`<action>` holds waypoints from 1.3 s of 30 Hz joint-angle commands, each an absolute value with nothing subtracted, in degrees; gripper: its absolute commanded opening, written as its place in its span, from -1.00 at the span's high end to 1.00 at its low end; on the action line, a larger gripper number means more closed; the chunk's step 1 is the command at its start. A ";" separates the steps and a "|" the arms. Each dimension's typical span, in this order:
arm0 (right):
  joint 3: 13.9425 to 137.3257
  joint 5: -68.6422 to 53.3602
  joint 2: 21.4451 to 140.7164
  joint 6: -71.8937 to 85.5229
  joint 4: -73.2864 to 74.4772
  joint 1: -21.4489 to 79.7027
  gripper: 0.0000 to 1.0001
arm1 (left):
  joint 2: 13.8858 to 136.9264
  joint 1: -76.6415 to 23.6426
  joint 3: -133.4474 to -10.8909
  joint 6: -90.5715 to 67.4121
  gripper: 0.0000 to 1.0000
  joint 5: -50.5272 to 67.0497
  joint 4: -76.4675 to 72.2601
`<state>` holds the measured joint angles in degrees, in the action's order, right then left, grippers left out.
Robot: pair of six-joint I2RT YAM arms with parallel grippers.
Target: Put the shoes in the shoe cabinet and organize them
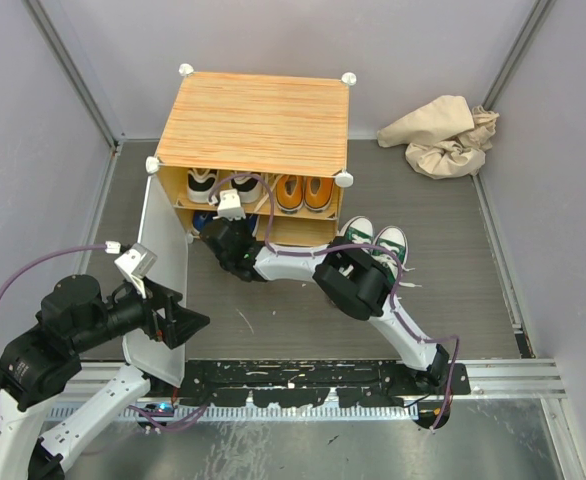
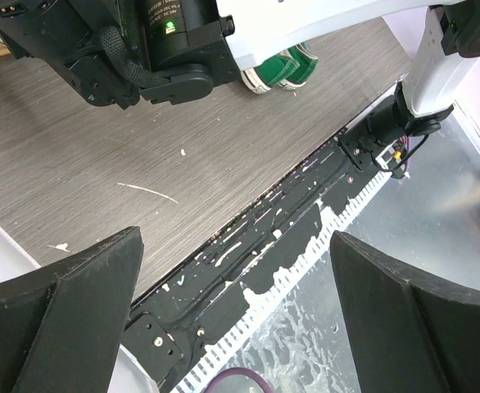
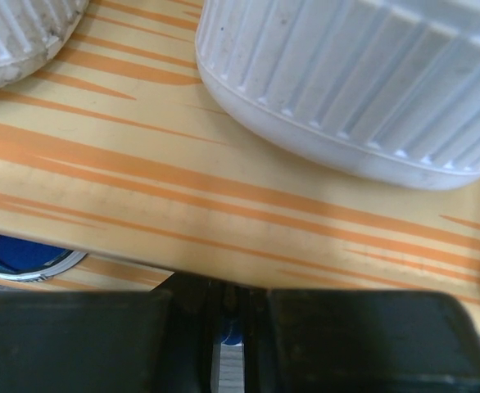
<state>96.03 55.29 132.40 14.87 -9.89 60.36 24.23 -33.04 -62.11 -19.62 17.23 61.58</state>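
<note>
The shoe cabinet (image 1: 253,120) stands at the back with its white door (image 1: 163,250) swung open. White-and-black shoes (image 1: 218,185) and orange shoes (image 1: 305,192) sit on its upper shelf (image 3: 224,205). Green shoes (image 1: 375,243) with white toe caps stand on the table to the right (image 2: 277,72). My right gripper (image 1: 218,232) reaches into the lower compartment, shut on a blue shoe (image 3: 230,332); blue and white show between its fingers. Another blue shoe (image 3: 19,254) lies lower left. My left gripper (image 2: 236,237) hangs open and holds nothing, beside the door's lower edge (image 1: 188,322).
A crumpled beige cloth (image 1: 443,135) lies at the back right. A black rail (image 1: 323,375) with the arm bases runs along the table's near edge. Grey walls close in the left, right and back sides.
</note>
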 commanded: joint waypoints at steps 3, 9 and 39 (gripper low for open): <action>101.86 53.65 131.62 13.60 -18.54 56.16 0.98 | 23.96 -33.03 -62.09 -18.98 -0.96 14.15 63.34; 103.59 52.00 130.59 13.01 -15.88 55.99 0.98 | 23.83 -33.02 -62.21 -18.99 -0.96 13.79 63.68; 88.20 47.09 117.26 17.52 -13.07 60.43 -0.48 | 23.34 -32.95 -62.02 -19.27 -0.96 13.46 64.28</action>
<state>88.18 47.81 125.78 13.76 -17.50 59.66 24.21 -33.06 -61.89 -19.05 16.91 61.54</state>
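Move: The right hand still pinches the heel of the second blue shoe, whose middle lies about 9 cm ahead and 2 cm below, going into the lower shelf. The other blue shoe sits about 10 cm left and 9 cm ahead; on the shelf above, some 11 cm up and 9 cm ahead, the nearer black shoe is 1 cm right. For the left hand, the held shoe lies about 32 cm ahead, 10 cm right and 20 cm below. The right hand pushes the blue shoe about 1 cm deeper, opens to free its heel, and backs out rising. ##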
